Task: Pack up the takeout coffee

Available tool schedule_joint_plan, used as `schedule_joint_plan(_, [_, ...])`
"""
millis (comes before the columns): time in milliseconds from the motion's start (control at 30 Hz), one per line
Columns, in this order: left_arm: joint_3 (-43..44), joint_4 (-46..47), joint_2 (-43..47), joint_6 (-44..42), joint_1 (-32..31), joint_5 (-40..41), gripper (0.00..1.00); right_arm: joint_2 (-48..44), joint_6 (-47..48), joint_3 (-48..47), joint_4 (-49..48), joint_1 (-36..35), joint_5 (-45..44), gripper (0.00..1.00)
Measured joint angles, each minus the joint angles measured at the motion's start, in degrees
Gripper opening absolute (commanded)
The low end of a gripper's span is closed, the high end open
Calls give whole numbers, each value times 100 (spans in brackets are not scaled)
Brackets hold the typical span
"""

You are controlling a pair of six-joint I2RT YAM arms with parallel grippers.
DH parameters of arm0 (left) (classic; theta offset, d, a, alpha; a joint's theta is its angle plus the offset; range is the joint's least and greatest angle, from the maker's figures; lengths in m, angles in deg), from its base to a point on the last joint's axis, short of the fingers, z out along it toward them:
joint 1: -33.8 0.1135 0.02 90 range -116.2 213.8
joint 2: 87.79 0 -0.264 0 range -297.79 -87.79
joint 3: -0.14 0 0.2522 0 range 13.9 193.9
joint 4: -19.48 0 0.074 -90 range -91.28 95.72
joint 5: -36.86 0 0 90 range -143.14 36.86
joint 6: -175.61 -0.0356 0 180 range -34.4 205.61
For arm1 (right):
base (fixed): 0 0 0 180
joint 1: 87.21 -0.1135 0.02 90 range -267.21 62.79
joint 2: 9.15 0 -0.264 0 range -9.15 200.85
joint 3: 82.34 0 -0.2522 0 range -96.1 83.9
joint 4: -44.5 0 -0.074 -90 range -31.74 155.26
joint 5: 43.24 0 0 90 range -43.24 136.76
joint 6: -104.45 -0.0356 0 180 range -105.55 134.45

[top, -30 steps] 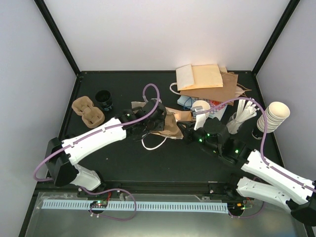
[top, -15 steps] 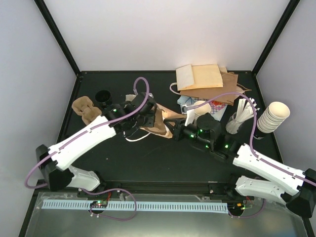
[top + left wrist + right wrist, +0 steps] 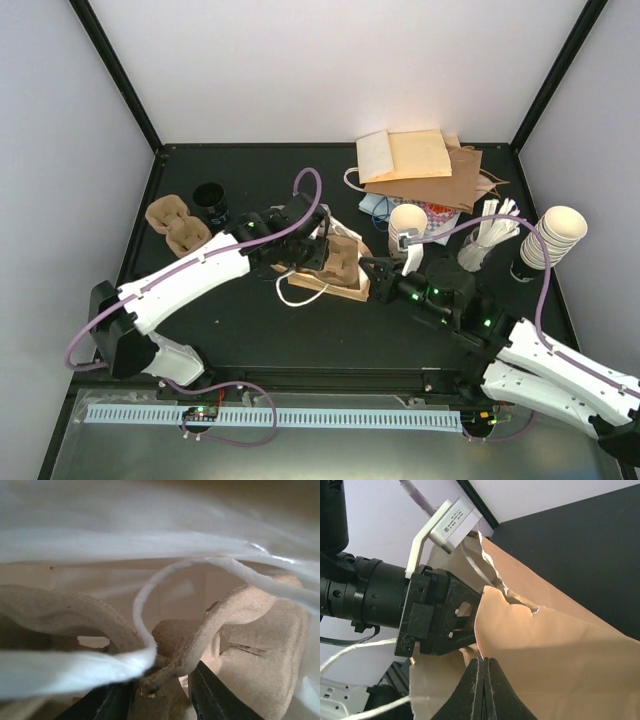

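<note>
The brown paper bag (image 3: 345, 268) lies open at mid-table with a pulp cup tray (image 3: 240, 630) inside it. My left gripper (image 3: 320, 250) reaches into the bag's mouth. It is shut on the tray's middle ridge (image 3: 172, 667), and a white string handle (image 3: 145, 625) loops across that view. My right gripper (image 3: 369, 276) is shut on the bag's torn edge (image 3: 520, 630), jaws pressed together on the paper. A small black-topped cup (image 3: 212, 200), possibly the takeout coffee, stands at the back left, apart from both grippers.
One two-cup pulp tray lies at the back left. Flat brown bags (image 3: 420, 160) are piled at the back right. A stack of cream cups (image 3: 407, 220) stands by my right arm. A holder of white sticks (image 3: 488, 236) and stacked cream cups (image 3: 557, 235) are at the right.
The bag, with the tray in it, swung back and left, then came right and nearer. Both arms moved with it, keeping their grips.
</note>
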Motion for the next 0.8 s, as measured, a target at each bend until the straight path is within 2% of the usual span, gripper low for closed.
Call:
schedule_joint_plan(267, [11, 267, -337, 61, -109, -149, 32, -267, 197, 55, 372, 2, -146, 1])
schedule_joint_plan(567, [7, 426, -697, 186, -503, 426, 32, -295, 323, 131, 710, 0, -278, 2])
schedule_joint_plan(733, [-457, 892, -433, 223, -684, 743, 32, -358, 363, -35, 1043, 0, -654, 33])
schedule_joint_plan(800, [-680, 1025, -258, 223, -695, 800, 32, -367, 649, -190, 1255, 0, -787, 44])
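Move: My left hand is down inside the bag's mouth, its fingers already at the carrier's middle. The carrier's middle is about 2 cm right and 3 below, the bag's about 1 cm right and 8 below. My right fingers are shut at the bag's near right rim; the bag's middle lies roughly 8 cm left, 3 ahead and 14 below. The white cup stack stands some 10 cm ahead and 9 right of my right hand, about 21 below. With my left fingers keeping their gap at the carrier's middle, I work it downward and to the right, about 3.5 cm down and 3 across. My right hand, shut at the rim at first, sinks a couple of centimetres, slides right some 3.5 cm in all and rolls about 10 degrees with its left side dropping. Late on it rises slightly and its fingers open to about a third, letting go of the paper. ##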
